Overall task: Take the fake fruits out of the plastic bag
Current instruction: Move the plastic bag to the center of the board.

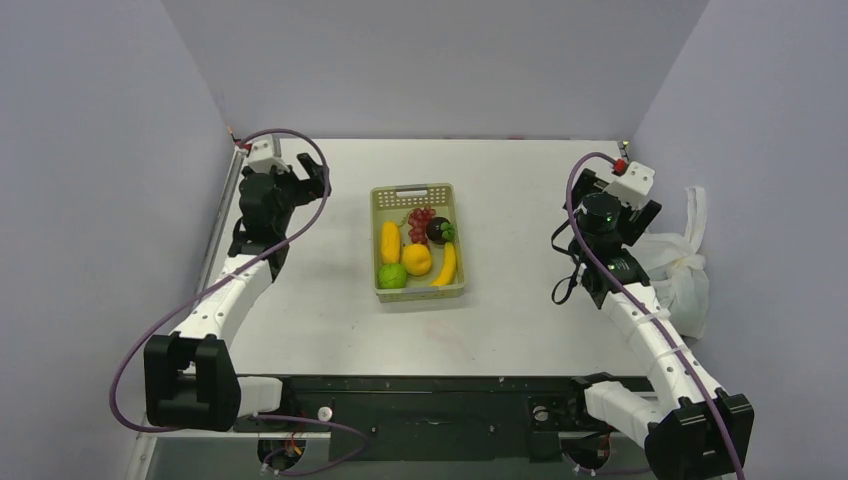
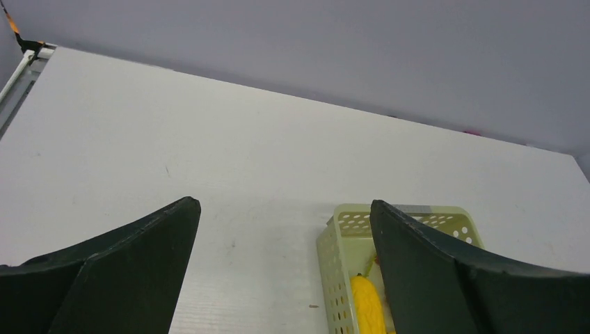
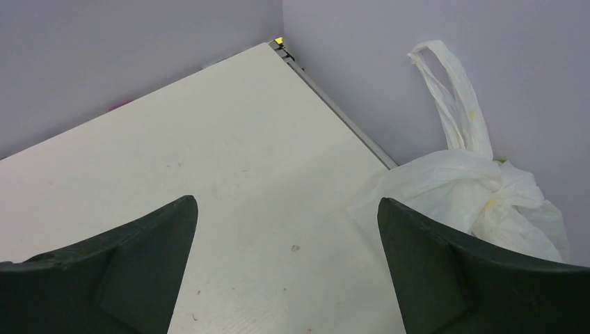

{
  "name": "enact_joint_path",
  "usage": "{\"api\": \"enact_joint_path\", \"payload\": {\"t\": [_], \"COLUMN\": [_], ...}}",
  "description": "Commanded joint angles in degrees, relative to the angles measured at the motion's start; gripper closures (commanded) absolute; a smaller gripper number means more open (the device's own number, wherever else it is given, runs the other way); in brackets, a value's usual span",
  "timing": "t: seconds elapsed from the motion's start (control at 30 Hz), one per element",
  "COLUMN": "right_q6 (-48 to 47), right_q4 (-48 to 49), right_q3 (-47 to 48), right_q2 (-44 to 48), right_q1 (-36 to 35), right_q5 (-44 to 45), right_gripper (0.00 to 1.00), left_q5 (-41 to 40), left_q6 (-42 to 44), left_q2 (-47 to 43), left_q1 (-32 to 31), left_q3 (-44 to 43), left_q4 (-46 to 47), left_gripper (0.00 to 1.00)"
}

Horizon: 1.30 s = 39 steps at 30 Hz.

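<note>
The fake fruits lie in the yellow-green basket (image 1: 413,192) at mid-table: a dark maroon round one (image 1: 440,231), a green round one (image 1: 392,276), red grapes (image 1: 420,220), a banana (image 1: 446,265) and two yellow ones. The white plastic bag (image 1: 680,265) lies crumpled at the right table edge against the wall, one loop handle up. It also shows in the right wrist view (image 3: 459,188). My left gripper (image 1: 308,178) (image 2: 285,209) is open and empty, left of the basket. My right gripper (image 1: 640,207) (image 3: 286,205) is open and empty, just left of the bag.
Purple walls close the table on the left, back and right. The basket's far-left corner (image 2: 334,236) and a yellow fruit (image 2: 367,306) show by the left gripper's right finger. A metal rail (image 3: 334,104) runs along the table's right edge.
</note>
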State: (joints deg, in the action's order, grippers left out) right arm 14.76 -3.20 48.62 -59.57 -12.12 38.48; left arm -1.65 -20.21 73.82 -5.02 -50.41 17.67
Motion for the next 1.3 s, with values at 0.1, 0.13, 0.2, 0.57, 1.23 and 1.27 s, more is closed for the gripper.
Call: {"api": "enact_joint_path", "payload": {"t": [0.1, 0.13, 0.2, 0.57, 1.23, 1.27], "right_q6": [1.65, 1.47, 1.28, 8.48, 14.28, 14.01], "right_q4": [0.55, -0.16, -1.09, -0.98, -5.66, -4.86], "right_q3": [0.35, 0.48, 0.58, -2.44, -3.98, -4.46], "right_q2": [1.30, 1.39, 1.42, 1.79, -5.11, -5.33], "right_q1": [-0.82, -0.81, -0.83, -0.74, 13.32, 14.88], "right_q5": [2.59, 2.44, 2.52, 17.84, 22.93, 21.58], "right_gripper": [0.03, 0.03, 0.03, 0.03, 0.00, 0.00], "left_q5": [2.11, 2.81, 4.37, 8.93, 11.45, 11.61], "left_q6": [3.38, 2.71, 1.85, 1.88, 1.56, 1.66], "left_q2": [-1.89, -1.70, -1.50, 2.12, 1.44, 1.20], "left_q1": [-4.11, -4.21, -4.24, -4.60, -5.00, -5.00], "left_q3": [-2.80, -3.00, -3.41, -4.10, -4.85, -4.82], "left_q4": [2.11, 1.98, 1.81, 1.44, 0.92, 0.94], "left_gripper": [0.08, 0.08, 0.09, 0.09, 0.09, 0.09]}}
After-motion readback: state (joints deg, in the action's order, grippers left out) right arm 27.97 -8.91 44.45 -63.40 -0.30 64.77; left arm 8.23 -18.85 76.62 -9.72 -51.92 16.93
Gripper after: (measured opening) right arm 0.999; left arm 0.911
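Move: From the right hand, the plastic bag lies about 20 cm to the right and 7 cm back, its middle some 17 cm below. The fruit basket stands on the board about 45 cm to the right hand's left, level with it fore and aft, and roughly 21 cm lower. From the left hand the bag is far off, some 87 cm to the right and 17 cm back. Right hand, open, swings about 12 cm right and back towards the plastic bag, turning clockwise 40 degrees; left drifts right. ##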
